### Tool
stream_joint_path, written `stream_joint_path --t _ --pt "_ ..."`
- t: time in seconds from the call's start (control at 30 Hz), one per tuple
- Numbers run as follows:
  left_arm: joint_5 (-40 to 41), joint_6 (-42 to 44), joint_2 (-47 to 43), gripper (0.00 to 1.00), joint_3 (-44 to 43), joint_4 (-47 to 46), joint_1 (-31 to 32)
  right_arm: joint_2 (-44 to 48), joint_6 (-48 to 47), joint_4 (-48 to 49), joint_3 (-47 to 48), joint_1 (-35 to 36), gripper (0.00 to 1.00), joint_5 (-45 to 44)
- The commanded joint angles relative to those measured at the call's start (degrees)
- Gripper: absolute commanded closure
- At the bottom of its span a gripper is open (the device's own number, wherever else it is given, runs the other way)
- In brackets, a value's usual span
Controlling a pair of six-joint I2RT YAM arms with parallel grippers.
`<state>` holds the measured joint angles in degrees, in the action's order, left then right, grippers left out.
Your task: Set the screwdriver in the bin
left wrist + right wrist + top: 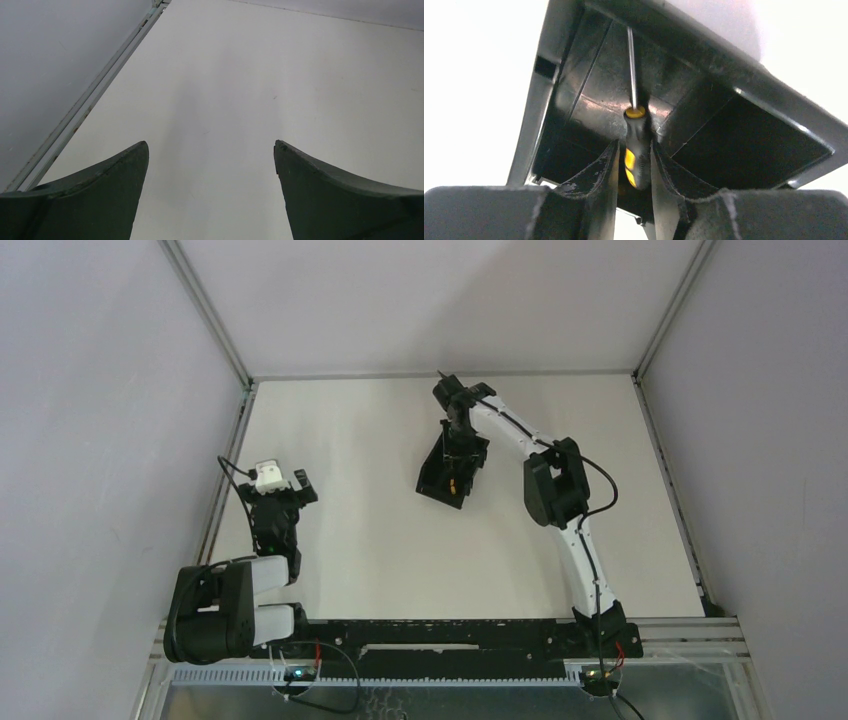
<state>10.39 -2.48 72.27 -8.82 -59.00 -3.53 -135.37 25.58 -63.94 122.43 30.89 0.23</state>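
Observation:
The black bin stands mid-table, and in the right wrist view its inside fills the middle of the frame. My right gripper hangs over its opening, pointing down into it. The screwdriver lies in the bin at the right fingertips, with its orange-yellow and black handle low and its thin shaft reaching toward the bin's far wall. A narrow dark gap shows between the left finger and the handle, and the handle looks blurred. A speck of the handle's orange shows inside the bin from above. My left gripper is far to the left, open over bare table.
Metal frame rails run along the table's left, right and back edges, with grey walls behind them. The left rail lies close beside the left gripper. White table surface lies between the two arms.

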Motion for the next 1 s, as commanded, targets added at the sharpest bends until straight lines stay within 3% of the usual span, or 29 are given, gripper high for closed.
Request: stream_joint_path --t 0.0,0.3,0.37,0.4,0.43,0.73,0.97 --pt "0.49 0.90 -0.11 0.00 -2.25 -1.73 0.28 4.01 0.66 2.75 0.94 0.31 0.64 -2.41" --pt "0.42 0.91 -0.11 0.00 -2.17 -1.73 0.28 15.74 0.02 2.28 0.14 0.83 0.58 -5.54" --pt "0.44 0.95 -0.11 0.00 -2.22 -1.73 0.28 20.61 -1.14 4.14 -3.37 0.92 0.40 -5.93" --pt "0.42 0.90 -0.11 0.00 -2.22 -1.73 0.28 23.61 -1.97 6.36 -6.19 0.92 0.14 -5.85" --pt "0.46 0.90 -0.16 0.00 -2.25 -1.73 0.28 27.66 -3.59 8.36 -9.20 1.00 0.02 -5.66" --pt "0.41 0.90 -0.11 0.00 -2.21 -1.73 0.26 58.26 -9.10 31.32 -48.43 0.40 0.00 -8.56" --pt "0.41 0.92 -0.14 0.00 -2.17 -1.71 0.28 76.78 -9.64 42.25 -71.91 -2.14 0.00 -11.22"
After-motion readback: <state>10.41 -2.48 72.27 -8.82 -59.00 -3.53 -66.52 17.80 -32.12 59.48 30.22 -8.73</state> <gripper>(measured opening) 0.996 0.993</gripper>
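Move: Inside the black bin, the screwdriver lies just under the part-open right fingers, its middle about 1 cm ahead of the hand point and 3 cm below, with the handle towards the base. The bin's middle is also some 1 cm ahead, 1 cm to the left and 2 cm down. From the idle left hand the screwdriver is about 36 cm to the right, 4 cm ahead and 10 cm lower. Climbing out of the bin, slowly at first and then fast, the empty right hand goes up some 19 cm, then swings back and to its right, about 11 cm each way, clear of the bin and sinking a little at the end. The fingers open from about a third to wide on the way up, and the wrist tips almost 40 degrees so they point more forward. ##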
